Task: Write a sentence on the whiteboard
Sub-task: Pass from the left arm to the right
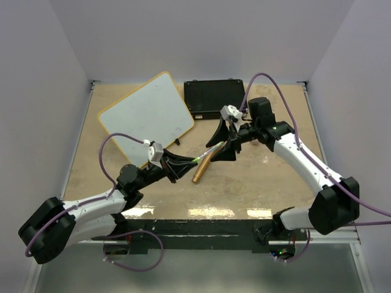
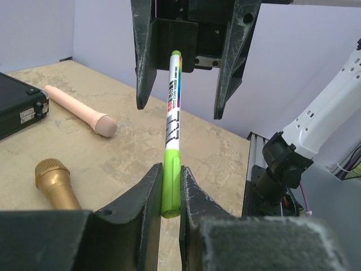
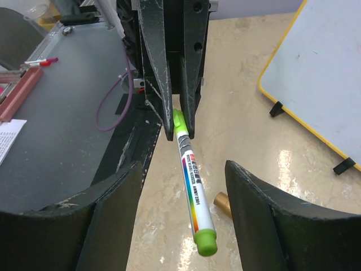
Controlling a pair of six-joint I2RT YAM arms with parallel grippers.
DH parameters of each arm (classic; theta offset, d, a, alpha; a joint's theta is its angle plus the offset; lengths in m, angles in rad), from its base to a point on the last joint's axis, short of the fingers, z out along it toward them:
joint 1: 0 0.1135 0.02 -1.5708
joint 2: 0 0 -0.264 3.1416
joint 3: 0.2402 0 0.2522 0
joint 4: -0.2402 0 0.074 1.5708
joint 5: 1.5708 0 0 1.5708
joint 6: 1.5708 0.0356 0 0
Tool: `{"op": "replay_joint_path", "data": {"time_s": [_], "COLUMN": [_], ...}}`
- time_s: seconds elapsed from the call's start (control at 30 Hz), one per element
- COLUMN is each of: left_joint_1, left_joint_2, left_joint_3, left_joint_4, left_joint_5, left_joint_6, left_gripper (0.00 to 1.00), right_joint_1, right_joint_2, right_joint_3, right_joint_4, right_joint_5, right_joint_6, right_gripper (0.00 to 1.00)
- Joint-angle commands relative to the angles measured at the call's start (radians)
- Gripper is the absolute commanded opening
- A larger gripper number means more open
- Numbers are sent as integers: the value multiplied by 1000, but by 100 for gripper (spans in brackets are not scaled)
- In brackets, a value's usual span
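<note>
The whiteboard [image 1: 146, 113], white with a yellow rim, lies tilted at the back left, its corner also in the right wrist view [image 3: 316, 68]. Its face looks blank, and no sentence is in view. A green-capped marker [image 1: 208, 152] hangs in the air between both arms. My left gripper [image 2: 171, 169] is shut on the marker's green cap [image 2: 171, 186]. My right gripper [image 3: 181, 165] is open around the marker's white barrel [image 3: 193, 189], with a gap on each side. Its fingers [image 2: 144, 62] flank the marker's far end.
A black case [image 1: 211, 97] lies behind, right of the whiteboard. A gold microphone [image 1: 201, 170] lies on the table below the marker. A beige handle-like object [image 2: 79, 110] lies near the case. The table's near edge and a grey bench [image 3: 56, 130] are behind the left arm.
</note>
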Motion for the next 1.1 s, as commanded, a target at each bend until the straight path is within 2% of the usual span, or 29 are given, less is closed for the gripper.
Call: {"op": "replay_joint_path", "data": {"time_s": [0.0, 0.2, 0.3, 0.5, 0.73, 1.07], "left_joint_1": [-8, -8, -8, -10, -10, -8], "left_joint_2": [14, 28, 34, 18, 6, 14], "left_joint_3": [53, 56, 62, 73, 79, 82], "left_joint_4": [86, 90, 90, 58, 20, 3], "left_joint_5": [-12, -10, -4, 1, 11, 30], "left_joint_6": [24, 25, 27, 47, 62, 70], "left_gripper": [0, 0, 0, 0, 0, 0], "right_joint_1": [11, 18, 21, 25, 40, 51], "right_joint_2": [6, 9, 10, 21, 53, 46], "right_joint_3": [-3, -1, -3, 4, 45, 57], "right_joint_4": [32, 32, 30, 4, -104, -126], "right_joint_5": [-17, -20, -14, 23, 36, 12], "right_joint_6": [34, 34, 34, 8, -90, -107], "right_gripper": [62, 45, 42, 45, 43, 44]}}
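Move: The marker is still clamped by its cap end in my left hand, its middle about 5 cm to that hand's right, 2 cm ahead and 1 cm above. From my right hand, that middle is level fore and aft, some 3 cm to the left and 2 cm below. The gold microphone lies about 7 cm ahead of my right hand, 1 cm left and 20 cm down; the whiteboard is roughly 26 cm ahead and 27 cm left, just as far down. My right fingers narrow from about two-thirds open to under half around the marker's free end while the hand hardly shifts. Then I lower my right hand about 3 cm, easing about 1 cm left towards my left hand, so its fingers straddle the barrel without pinching it. My left hand keeps its grip and holds the marker out nearly still. ##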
